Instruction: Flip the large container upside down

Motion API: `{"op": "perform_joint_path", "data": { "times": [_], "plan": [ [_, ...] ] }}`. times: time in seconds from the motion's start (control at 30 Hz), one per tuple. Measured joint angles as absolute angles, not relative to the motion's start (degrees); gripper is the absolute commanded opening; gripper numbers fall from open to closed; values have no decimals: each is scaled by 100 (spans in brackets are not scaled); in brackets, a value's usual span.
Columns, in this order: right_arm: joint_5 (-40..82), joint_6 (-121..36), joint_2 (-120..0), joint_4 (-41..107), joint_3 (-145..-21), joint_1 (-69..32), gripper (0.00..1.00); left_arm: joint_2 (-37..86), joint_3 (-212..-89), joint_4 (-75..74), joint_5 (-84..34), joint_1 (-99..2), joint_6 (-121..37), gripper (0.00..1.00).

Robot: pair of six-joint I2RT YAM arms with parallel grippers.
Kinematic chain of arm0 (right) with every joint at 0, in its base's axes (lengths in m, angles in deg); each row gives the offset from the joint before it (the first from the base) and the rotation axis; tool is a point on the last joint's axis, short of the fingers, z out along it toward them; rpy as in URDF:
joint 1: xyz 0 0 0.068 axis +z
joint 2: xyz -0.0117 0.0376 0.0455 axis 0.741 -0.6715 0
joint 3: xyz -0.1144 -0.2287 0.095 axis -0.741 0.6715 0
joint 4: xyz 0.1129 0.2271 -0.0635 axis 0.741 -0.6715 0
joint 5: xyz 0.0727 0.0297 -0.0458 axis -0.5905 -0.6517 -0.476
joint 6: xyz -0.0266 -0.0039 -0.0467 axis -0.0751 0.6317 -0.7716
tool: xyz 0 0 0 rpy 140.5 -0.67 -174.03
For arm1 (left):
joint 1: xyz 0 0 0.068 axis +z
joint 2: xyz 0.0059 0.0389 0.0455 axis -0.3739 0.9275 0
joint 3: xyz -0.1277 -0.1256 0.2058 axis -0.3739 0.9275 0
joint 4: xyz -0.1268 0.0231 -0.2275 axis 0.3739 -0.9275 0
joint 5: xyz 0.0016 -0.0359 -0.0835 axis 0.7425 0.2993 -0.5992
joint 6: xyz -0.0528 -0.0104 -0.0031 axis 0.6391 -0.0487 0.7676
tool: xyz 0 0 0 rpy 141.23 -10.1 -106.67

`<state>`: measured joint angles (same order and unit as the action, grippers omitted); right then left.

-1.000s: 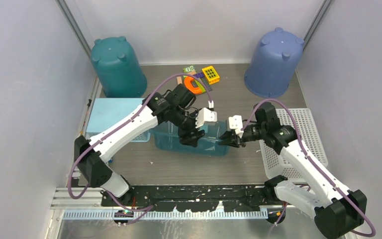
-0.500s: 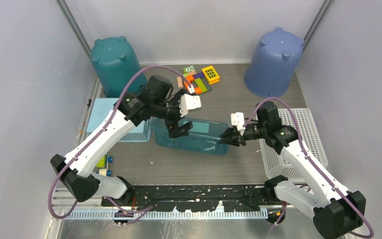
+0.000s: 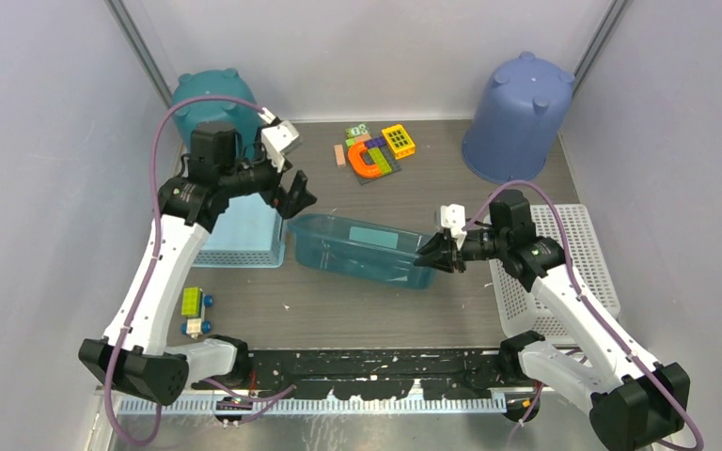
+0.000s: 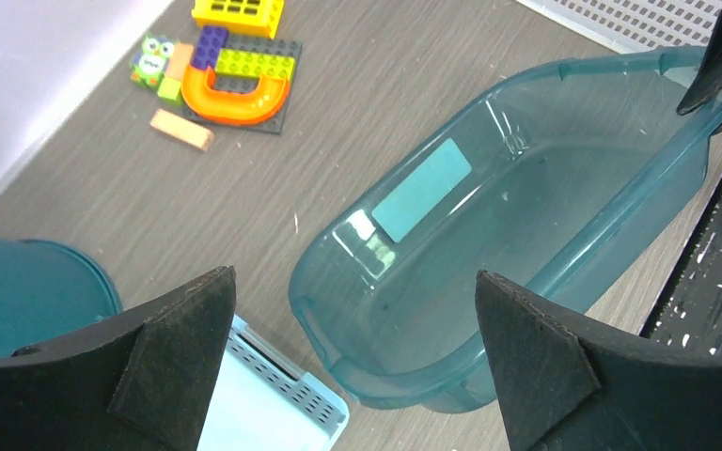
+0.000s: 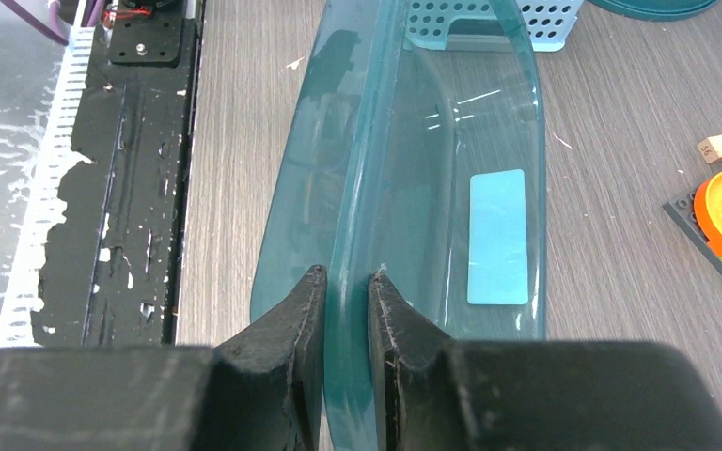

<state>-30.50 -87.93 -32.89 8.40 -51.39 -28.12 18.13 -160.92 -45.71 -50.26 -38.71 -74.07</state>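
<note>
The large container (image 3: 362,250) is a clear teal plastic tub, tilted with its opening facing up and back, in the middle of the table. It also shows in the left wrist view (image 4: 517,244) and the right wrist view (image 5: 432,188). My right gripper (image 3: 430,257) is shut on the tub's right rim; in the right wrist view (image 5: 346,282) the rim sits between both fingers. My left gripper (image 3: 297,198) is open and empty, raised above and to the left of the tub's left end, apart from it (image 4: 353,310).
A light blue perforated basket (image 3: 235,230) lies left of the tub. A teal bucket (image 3: 219,122) and a blue bucket (image 3: 517,113) stand upside down at the back. Toy bricks (image 3: 373,150) lie at back centre, a white perforated tray (image 3: 564,272) at right, a toy car (image 3: 193,308) at front left.
My left gripper let go of the tub, opened and drew back up and to the left. My right gripper kept its hold on the right rim, and the tub tilted.
</note>
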Motion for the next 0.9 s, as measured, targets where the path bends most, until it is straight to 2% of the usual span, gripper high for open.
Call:
{"op": "perform_joint_path", "data": {
  "times": [0.33,0.53,0.9],
  "plan": [
    [-3009,-8280,-3289,1105,-5128,-2908,10,1811,-15248,-3913,-6130,-2776,-6950,100],
    [-3007,-8015,-3292,1225,-5128,-3000,9,1678,-14968,-3802,-6871,-2498,-6964,100],
    [-3182,-7687,-3296,1302,-5128,-3236,9,1267,-15014,-4947,-7129,-2470,-9132,100]
  ]
}}
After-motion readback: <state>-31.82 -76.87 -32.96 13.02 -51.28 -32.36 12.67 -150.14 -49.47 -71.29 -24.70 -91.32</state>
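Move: The large container hangs from the right hand's pinch on its near rim at the right end, its middle about 13 cm left of that hand, 3 ahead and 5 below; the white basket is some 28 cm to that hand's right, 2 ahead and 17 lower. From the empty left hand, the container's middle is roughly 12 cm right, 6 back and 14 below. The blue basket lies 15 cm left of that hand, 5 ahead, 28 below. The open, empty left hand shifts about 3 cm left and 3 down with a slight forward reach, then draws back some 4 cm beside the container's free left end, dipping again after a small rise, its wrist ending about 10 degrees clockwise. Meanwhile the right hand keeps its pinch and eases about 2 cm forward, up and a little right, rolling the container's forward side down and swinging it slightly clockwise. ##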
